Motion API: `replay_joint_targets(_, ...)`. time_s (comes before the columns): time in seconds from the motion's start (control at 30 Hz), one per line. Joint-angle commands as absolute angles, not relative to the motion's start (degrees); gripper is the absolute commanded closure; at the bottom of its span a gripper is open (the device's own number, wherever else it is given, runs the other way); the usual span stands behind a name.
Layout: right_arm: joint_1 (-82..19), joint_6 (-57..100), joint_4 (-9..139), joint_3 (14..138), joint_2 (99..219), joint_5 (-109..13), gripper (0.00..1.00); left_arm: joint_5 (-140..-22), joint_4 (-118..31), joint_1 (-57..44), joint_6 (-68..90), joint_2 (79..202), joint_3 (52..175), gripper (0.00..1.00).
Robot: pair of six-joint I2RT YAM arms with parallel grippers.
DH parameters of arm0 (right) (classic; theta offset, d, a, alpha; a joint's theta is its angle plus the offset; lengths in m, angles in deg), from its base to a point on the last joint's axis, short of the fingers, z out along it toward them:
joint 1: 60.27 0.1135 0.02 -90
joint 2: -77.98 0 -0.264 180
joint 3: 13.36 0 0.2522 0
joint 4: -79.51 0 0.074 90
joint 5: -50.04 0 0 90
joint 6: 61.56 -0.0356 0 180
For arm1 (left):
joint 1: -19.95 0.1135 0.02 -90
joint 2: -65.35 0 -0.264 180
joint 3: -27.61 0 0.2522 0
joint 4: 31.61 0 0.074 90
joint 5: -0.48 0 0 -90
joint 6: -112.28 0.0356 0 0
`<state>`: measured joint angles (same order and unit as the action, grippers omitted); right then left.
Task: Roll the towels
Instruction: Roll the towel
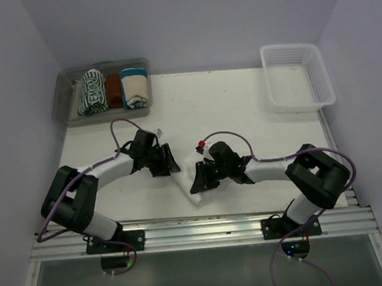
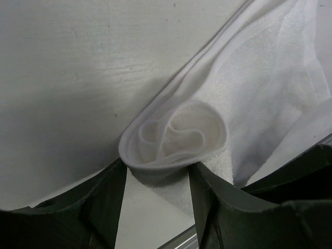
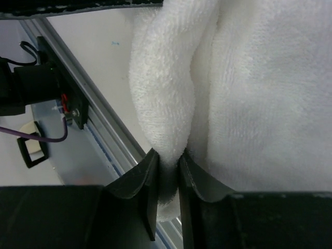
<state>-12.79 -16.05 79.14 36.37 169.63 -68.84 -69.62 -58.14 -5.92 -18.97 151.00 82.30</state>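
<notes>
The plain white towel (image 1: 197, 197) lies partly rolled on the table between my two grippers. In the left wrist view its rolled end (image 2: 176, 136) shows a spiral, and my left gripper (image 2: 157, 168) (image 1: 168, 160) has a fingertip pressed against each side of that end. My right gripper (image 3: 169, 155) (image 1: 199, 177) pinches a thick fold of the same towel (image 3: 259, 104) between nearly closed jaws, close to the table's near edge. The green-and-white striped towel (image 1: 91, 91) sits rolled in the clear bin at the back left, far from both grippers.
The clear bin (image 1: 67, 107) also holds a rust-brown towel (image 1: 113, 89) and a cream towel with a teal band (image 1: 134, 86). A white mesh basket (image 1: 297, 77) stands at the back right. An aluminium rail (image 1: 205, 225) (image 3: 104, 140) runs along the near edge.
</notes>
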Motion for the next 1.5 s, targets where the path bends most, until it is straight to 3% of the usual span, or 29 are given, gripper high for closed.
replay_joint_targets(0.0, -12.9, -10.6, 69.9, 37.0, 165.1, -62.6, 0.75, -70.5, -57.1, -6.2, -18.0, 154.3, 84.5, 0.46)
replay_joint_targets(0.17, -11.8, -6.3, 56.6, 40.1, 158.8, -53.4, 0.54, -70.8, -58.9, -6.2, -17.2, 156.1, 85.1, 0.48)
replay_joint_targets(0.27, -8.5, -4.4, 50.1, 42.8, 154.4, -46.5, 0.50, -70.5, -58.8, -6.2, -16.9, 156.1, 85.0, 0.48)
replay_joint_targets(0.5, 4.9, -0.9, 38.5, 52.8, 154.2, -24.3, 0.49, -70.1, -59.1, -6.3, -16.4, 156.3, 85.4, 0.48)
replay_joint_targets(0.67, 12.1, 1.5, 33.8, 61.1, 161.4, -13.2, 0.50, -70.0, -59.4, -6.3, -16.2, 156.7, 85.7, 0.48)
replay_joint_targets(0.9, 17.2, 4.9, 32.8, 66.9, 169.9, -10.3, 0.49, -69.9, -59.8, -6.3, -16.2, 156.7, 86.1, 0.48)
replay_joint_targets(1.47, 17.1, 3.1, 36.0, 62.5, 179.0, -7.2, 0.43, -69.5, -60.4, -6.3, -16.1, 156.3, 86.5, 0.48)
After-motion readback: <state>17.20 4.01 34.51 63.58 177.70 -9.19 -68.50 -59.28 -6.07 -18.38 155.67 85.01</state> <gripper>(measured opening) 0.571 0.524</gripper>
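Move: The towel roll's near end lies at the right fingers, its middle about 2 cm back, 1 cm right and 1 cm below. From that hand, the roll's far end is some 8 cm ahead and 7 cm left, and the loose towel spreads about 9 cm ahead, 7 cm right and 2 cm lower. The left hand has the far end between its open fingertips, straight below by roughly 1 cm. Right hand opens, lifts about 7 cm, turns to point down-and-back, lowers astride the roll's near end; left stays. ##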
